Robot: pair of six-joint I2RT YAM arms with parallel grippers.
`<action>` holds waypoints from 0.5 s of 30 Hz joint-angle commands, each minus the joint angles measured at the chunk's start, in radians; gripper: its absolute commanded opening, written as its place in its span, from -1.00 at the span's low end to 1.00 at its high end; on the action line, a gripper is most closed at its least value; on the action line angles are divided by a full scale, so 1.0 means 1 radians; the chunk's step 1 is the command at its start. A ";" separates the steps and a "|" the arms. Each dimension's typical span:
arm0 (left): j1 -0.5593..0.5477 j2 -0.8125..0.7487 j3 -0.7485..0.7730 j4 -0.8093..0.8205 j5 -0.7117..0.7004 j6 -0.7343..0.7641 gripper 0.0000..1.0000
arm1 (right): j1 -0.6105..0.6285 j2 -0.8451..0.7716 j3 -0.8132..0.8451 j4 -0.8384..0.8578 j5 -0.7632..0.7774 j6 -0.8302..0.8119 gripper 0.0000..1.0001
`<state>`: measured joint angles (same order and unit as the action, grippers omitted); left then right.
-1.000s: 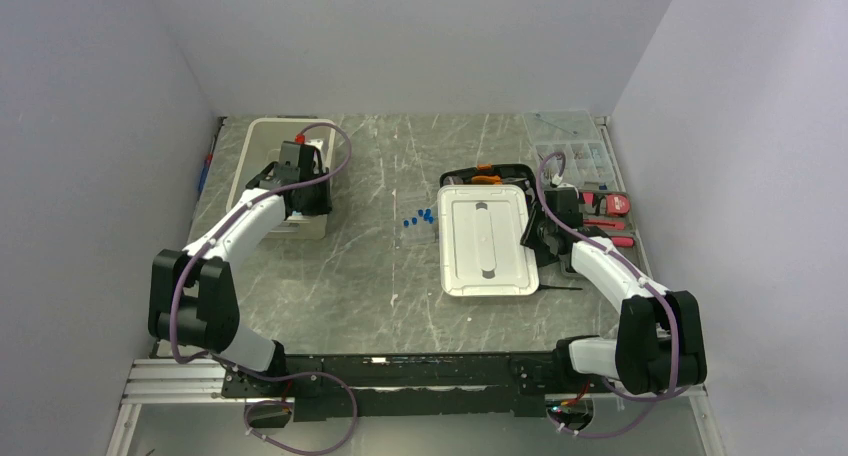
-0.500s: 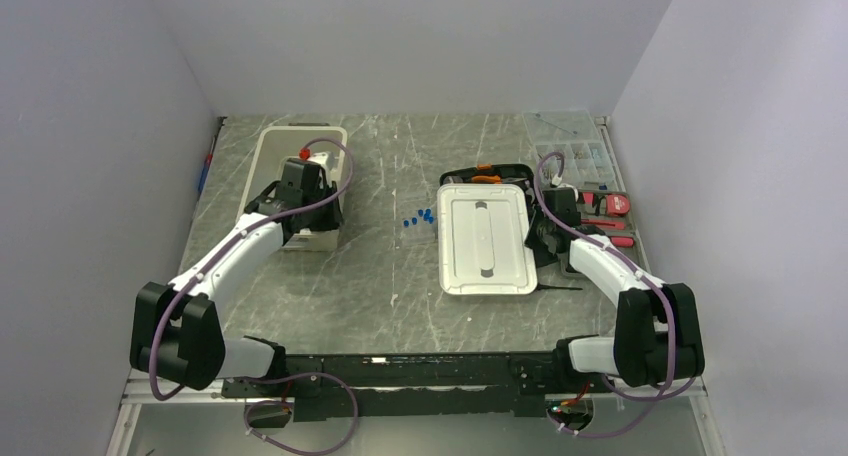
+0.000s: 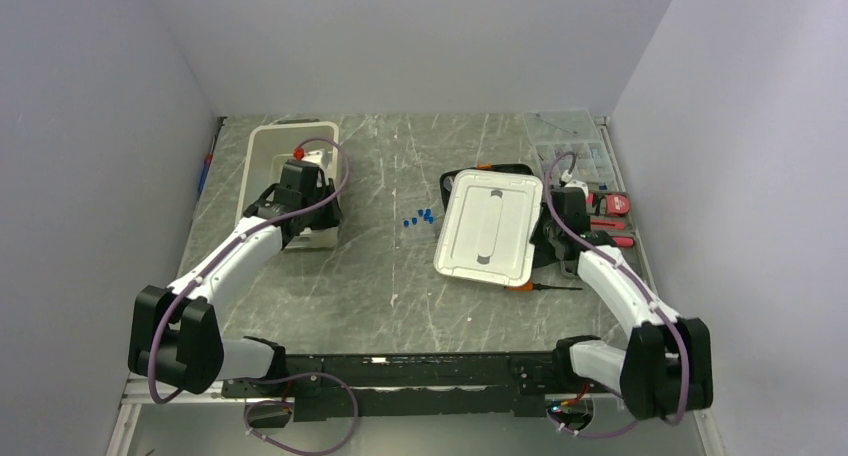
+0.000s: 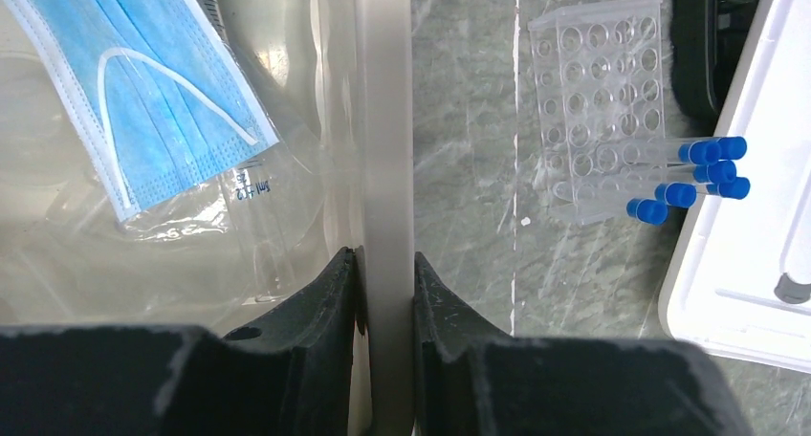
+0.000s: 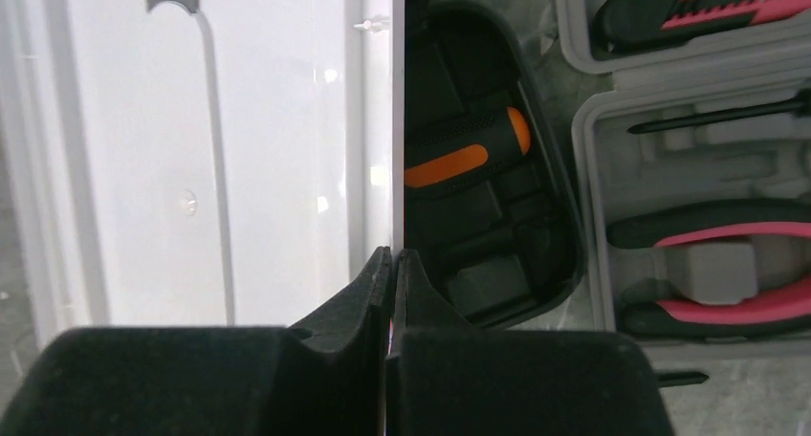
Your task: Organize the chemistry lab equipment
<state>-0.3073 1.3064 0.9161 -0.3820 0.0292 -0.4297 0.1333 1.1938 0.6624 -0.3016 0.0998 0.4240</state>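
Several clear tubes with blue caps [image 4: 703, 173] lie against a flat clear perforated rack [image 4: 598, 101] on the table; from above only the blue caps [image 3: 418, 218] show, between the bin and the lid. My left gripper [image 4: 385, 264] is shut on the right wall of the white bin [image 4: 383, 120], seen from above at the left gripper [image 3: 318, 216] and the bin [image 3: 262, 156]. A blue face mask [image 4: 134, 82] and clear plastic lie inside. My right gripper [image 5: 393, 256] is shut on the right edge of the white lid [image 5: 239, 149], which hangs tilted over the table [image 3: 490, 226].
Under the lid's right side sits a black case [image 5: 536, 264] with an orange-handled tool [image 5: 469, 149]. A grey case of red-handled tools [image 3: 610, 216] lies to the right, a clear parts box [image 3: 575, 141] at back right. A screwdriver [image 3: 535, 287] lies near the lid's front corner.
My right gripper closed on the lid's right edge and lifted it, tilting and turning the lid. The left arm shifted the bin slightly with its grip unchanged.
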 commanded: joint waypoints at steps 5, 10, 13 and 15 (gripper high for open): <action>-0.012 0.013 0.023 0.028 0.102 -0.086 -0.28 | -0.003 -0.219 0.055 -0.035 0.082 -0.002 -1.00; -0.012 0.019 0.040 0.023 0.104 -0.083 -0.11 | -0.002 -0.280 0.094 -0.078 0.076 -0.006 -1.00; -0.012 0.022 0.055 0.019 0.101 -0.071 0.02 | -0.001 -0.312 0.116 -0.094 0.054 -0.002 -1.00; -0.012 0.017 0.080 0.005 0.073 -0.050 0.19 | -0.001 -0.335 0.134 -0.104 0.028 -0.001 -1.00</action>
<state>-0.3141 1.3247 0.9279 -0.3809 0.1051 -0.4915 0.1333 0.9165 0.7177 -0.4076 0.1558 0.4191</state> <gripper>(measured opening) 0.526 0.022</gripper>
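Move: Pinching the bin's right wall at the rim, the left hand has the bin's middle about 10 cm ahead, 11 cm to its left and 6 cm below; the blue-capped tubes lie about 7 cm ahead, 15 cm right and 12 cm below. From the right hand, closed on the white lid's right edge, the lid's middle is some 12 cm left and 4 cm ahead at about hand height. The orange screwdriver lies about 8 cm straight back, the red-tool case 8 cm ahead and 15 cm right, both 7 cm below. Lifting the white lid by its right edge, the right hand keeps its pinch and goes up about 8 cm, with a slight drift to the right, its fingers swinging up some 15 degrees towards pointing forward. Meanwhile the left hand opens its fingers to let go of the bin's rim and shifts about 2 cm to the right, barely rolling. ##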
